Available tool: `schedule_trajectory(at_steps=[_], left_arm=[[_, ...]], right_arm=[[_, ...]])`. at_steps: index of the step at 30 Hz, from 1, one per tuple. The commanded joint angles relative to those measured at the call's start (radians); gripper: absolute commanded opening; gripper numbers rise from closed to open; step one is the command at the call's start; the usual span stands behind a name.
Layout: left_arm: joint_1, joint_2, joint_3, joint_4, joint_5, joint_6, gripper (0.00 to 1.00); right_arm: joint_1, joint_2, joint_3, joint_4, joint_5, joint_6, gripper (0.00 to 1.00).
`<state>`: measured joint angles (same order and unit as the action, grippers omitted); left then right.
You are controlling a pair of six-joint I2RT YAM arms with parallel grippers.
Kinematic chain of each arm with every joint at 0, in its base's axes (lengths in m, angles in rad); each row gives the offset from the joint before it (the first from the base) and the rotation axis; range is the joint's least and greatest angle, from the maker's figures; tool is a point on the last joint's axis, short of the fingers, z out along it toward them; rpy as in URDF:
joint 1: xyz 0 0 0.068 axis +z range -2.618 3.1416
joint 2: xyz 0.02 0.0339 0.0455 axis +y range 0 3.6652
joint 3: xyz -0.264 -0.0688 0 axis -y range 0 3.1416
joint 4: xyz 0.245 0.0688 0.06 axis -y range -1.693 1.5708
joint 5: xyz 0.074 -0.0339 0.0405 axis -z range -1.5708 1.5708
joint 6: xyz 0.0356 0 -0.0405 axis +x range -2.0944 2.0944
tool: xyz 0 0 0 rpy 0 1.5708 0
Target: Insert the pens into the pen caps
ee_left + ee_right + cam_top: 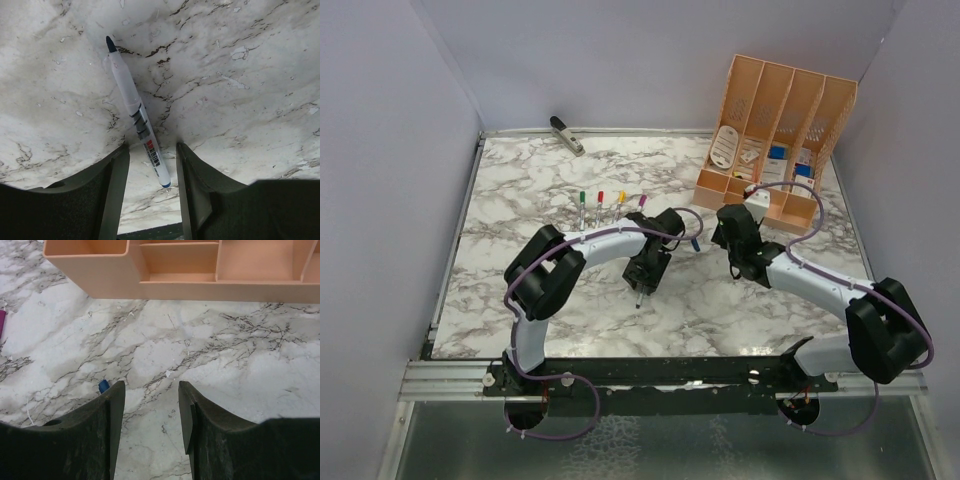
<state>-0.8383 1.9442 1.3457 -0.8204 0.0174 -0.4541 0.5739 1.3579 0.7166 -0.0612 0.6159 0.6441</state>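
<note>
One pen (135, 107), a white barrel with a dark blue tip, lies flat on the marble table. My left gripper (152, 146) hangs over it, open, with the pen's rear end between the fingers (114, 185) and touching neither. From above, the pen's tip (639, 297) pokes out below the left gripper (646, 272). A blue pen cap (103, 386) lies just left of my right gripper (150, 385), which is open with nothing in it; in the top view the blue cap (696, 243) lies between the arms. Several other pens (610, 208) lie in a row with green, red, yellow and purple ends.
A peach desk organizer (775, 130) stands at the back right, its front wall (180, 290) close ahead of the right gripper. A grey-black stapler-like object (566, 133) lies at the back left. A purple end (1, 322) shows at the right wrist view's left edge.
</note>
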Motion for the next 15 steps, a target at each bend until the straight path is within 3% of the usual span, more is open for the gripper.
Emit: schedule_trajectory(at_steps=[1, 11, 15], left_arm=[[-0.01, 0.065, 0.003, -0.013, 0.051, 0.014, 0.44], [-0.01, 0.114, 0.017, -0.017, 0.065, 0.036, 0.3], [-0.01, 0.122, 0.013, -0.018, 0.068, 0.039, 0.17]], right_arm=[[-0.003, -0.029, -0.025, 0.0, 0.034, 0.024, 0.47], [-0.003, -0.058, -0.035, 0.005, 0.044, 0.025, 0.46], [-0.003, -0.074, -0.039, 0.006, 0.044, 0.027, 0.47]])
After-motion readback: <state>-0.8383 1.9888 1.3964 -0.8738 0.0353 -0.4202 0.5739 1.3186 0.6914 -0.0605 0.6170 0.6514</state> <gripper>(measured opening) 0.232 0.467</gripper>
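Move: The loose pen lies on the table between the left gripper's open fingers. Its middle is about 3 cm ahead and 1 cm below, with its blue end a few centimetres behind the fingers. The blue pen cap lies roughly 13 cm ahead and 13 cm to the right. The pink-capped pen lies some 16 cm ahead and 1 cm left. From the right gripper, the loose pen is about 18 cm left, 8 cm back and 9 cm below. Hold the left gripper in place, low over the table and pointing down, and shut its fingers to about half their present gap. Bring the two pads in from either side until they pinch the loose pen towards its blue end; let the wrist turn no more than a couple of degrees and don't lift yet. ##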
